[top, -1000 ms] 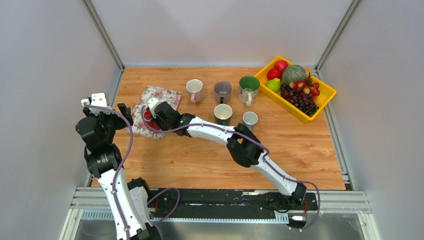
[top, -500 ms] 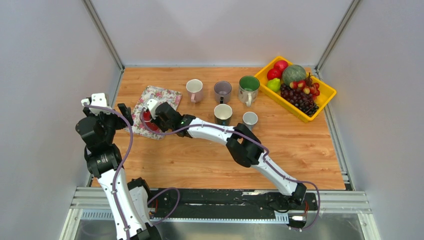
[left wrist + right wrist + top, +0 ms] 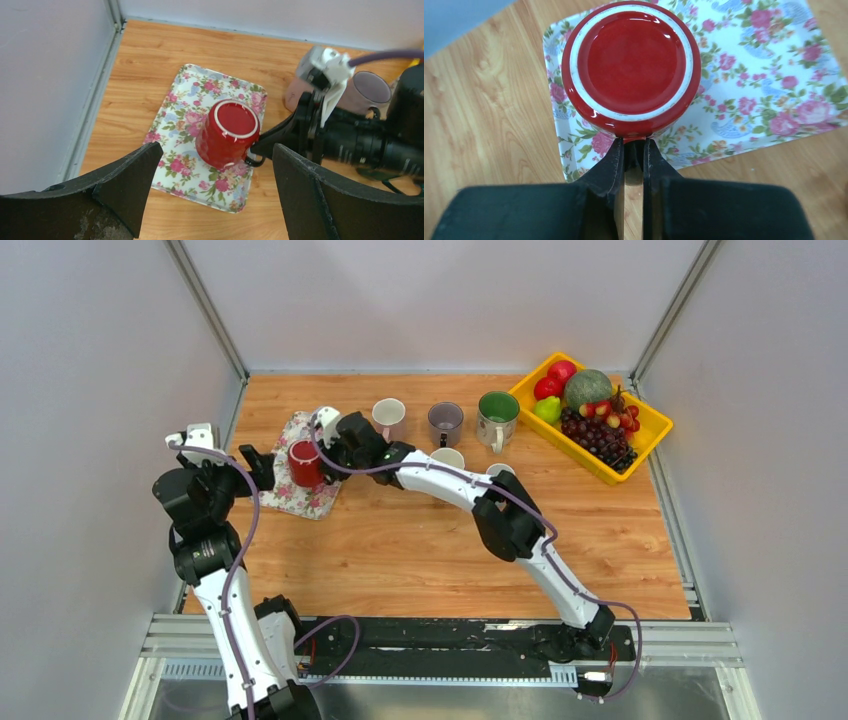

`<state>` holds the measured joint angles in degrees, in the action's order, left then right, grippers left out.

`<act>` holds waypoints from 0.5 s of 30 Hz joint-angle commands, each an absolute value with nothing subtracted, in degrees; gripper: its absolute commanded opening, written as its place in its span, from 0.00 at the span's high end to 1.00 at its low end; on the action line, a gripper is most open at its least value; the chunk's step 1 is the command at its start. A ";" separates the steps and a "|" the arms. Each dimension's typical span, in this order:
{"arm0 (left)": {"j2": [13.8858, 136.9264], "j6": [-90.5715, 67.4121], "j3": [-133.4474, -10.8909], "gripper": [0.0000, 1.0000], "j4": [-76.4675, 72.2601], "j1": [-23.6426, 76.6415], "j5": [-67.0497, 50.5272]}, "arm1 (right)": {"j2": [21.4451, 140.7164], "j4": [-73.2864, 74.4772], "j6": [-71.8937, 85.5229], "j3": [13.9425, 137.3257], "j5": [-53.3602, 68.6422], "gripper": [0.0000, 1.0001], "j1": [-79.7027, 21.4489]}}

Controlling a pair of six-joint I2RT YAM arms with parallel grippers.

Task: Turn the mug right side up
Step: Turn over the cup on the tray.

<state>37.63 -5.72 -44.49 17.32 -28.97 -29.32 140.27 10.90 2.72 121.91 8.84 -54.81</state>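
The red mug point(image 3: 303, 462) is upside down, with its white-ringed base point(image 3: 631, 65) facing up. It hangs tilted just over the floral tray point(image 3: 312, 498). My right gripper point(image 3: 634, 142) is shut on the mug's dark handle, and its fingers point(image 3: 272, 142) reach in from the mug's right side. My left gripper point(image 3: 217, 150) stands wide open on the near-left side of the mug point(image 3: 227, 132), touching nothing. The mug's mouth is hidden.
Several upright mugs stand behind and to the right of the tray: a pink one point(image 3: 389, 418), a grey one point(image 3: 445, 422) and a green-lined one point(image 3: 497, 415). A yellow fruit basket point(image 3: 640, 445) sits at the far right. The left wall rail point(image 3: 95, 95) runs close beside the tray point(image 3: 185, 100).
The right gripper closed on the mug's handle and carried the mug up and toward the far side of the tray. The left arm shifted only slightly.
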 commanded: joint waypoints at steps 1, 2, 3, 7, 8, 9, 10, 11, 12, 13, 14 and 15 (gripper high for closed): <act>38.30 -9.19 -44.73 0.07 14.14 -29.58 -34.90 | 130.23 5.40 8.83 122.96 15.20 1.00 -52.69; 38.49 -9.79 -44.95 0.07 14.01 -29.60 -35.77 | 129.79 5.44 10.12 122.96 16.36 1.00 -52.11; 38.78 -10.21 -45.21 0.07 13.76 -29.61 -36.21 | 129.47 5.45 11.58 122.96 17.49 1.00 -51.49; 39.77 -14.33 -45.79 0.07 11.14 -29.61 -40.30 | 128.24 5.42 17.74 123.30 22.29 1.00 -48.71; 40.01 -16.13 -45.83 0.07 9.84 -29.62 -41.89 | 127.83 5.39 19.08 123.34 23.07 1.00 -47.98; 40.41 -16.99 -45.89 0.07 9.23 -29.62 -42.70 | 127.47 5.37 20.40 123.39 23.91 1.00 -47.33; 40.60 -19.12 -45.75 0.07 7.56 -29.62 -43.99 | 127.03 5.30 21.59 123.35 24.72 1.00 -46.68; 41.11 -20.37 -45.45 0.07 6.68 -29.60 -45.30 | 126.62 5.11 22.76 123.35 25.59 1.00 -46.09; 41.61 -22.45 -45.27 0.07 4.97 -29.57 -46.07 | 126.16 5.03 23.94 123.33 26.45 1.00 -45.48; 41.85 -23.53 -44.76 0.07 3.98 -29.59 -47.84 | 125.74 4.78 25.80 123.25 27.39 1.00 -44.87; 42.19 -25.83 -44.40 0.07 1.59 -29.61 -48.79 | 125.36 4.43 27.24 123.23 28.36 1.00 -44.20; 42.32 -28.23 -43.44 0.07 -0.13 -29.62 -50.67 | 124.95 4.17 28.68 123.14 29.17 1.00 -43.38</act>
<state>41.60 -18.37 -44.49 9.52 -28.97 -42.76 131.39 10.83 19.88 121.73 22.87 -45.69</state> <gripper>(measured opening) 0.925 0.096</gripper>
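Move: The red mug, upside down and already pinched by its handle in the right fingers, has its middle about 5 cm left of that hand, 2 cm ahead and 1 cm below. The tray's middle lies some 6 cm left, 4 cm ahead and 7 cm below. The pink mug stands roughly 13 cm ahead, 12 cm right and 4 cm below. From the open left hand the red mug is about 11 cm ahead, 8 cm right and 19 cm below. The red mug is carried up by its handle in the right hand, rising some 11 cm off the tray while drifting about 4 cm right and 3 cm forward; the wrist tips it roughly 20 degrees, its upturned base leaning forward and right, grip kept. The left hand, still wide open and empty, swings right towards the mug by about 4 cm, also rising slightly, yawing clockwise and rolling its left side down. ##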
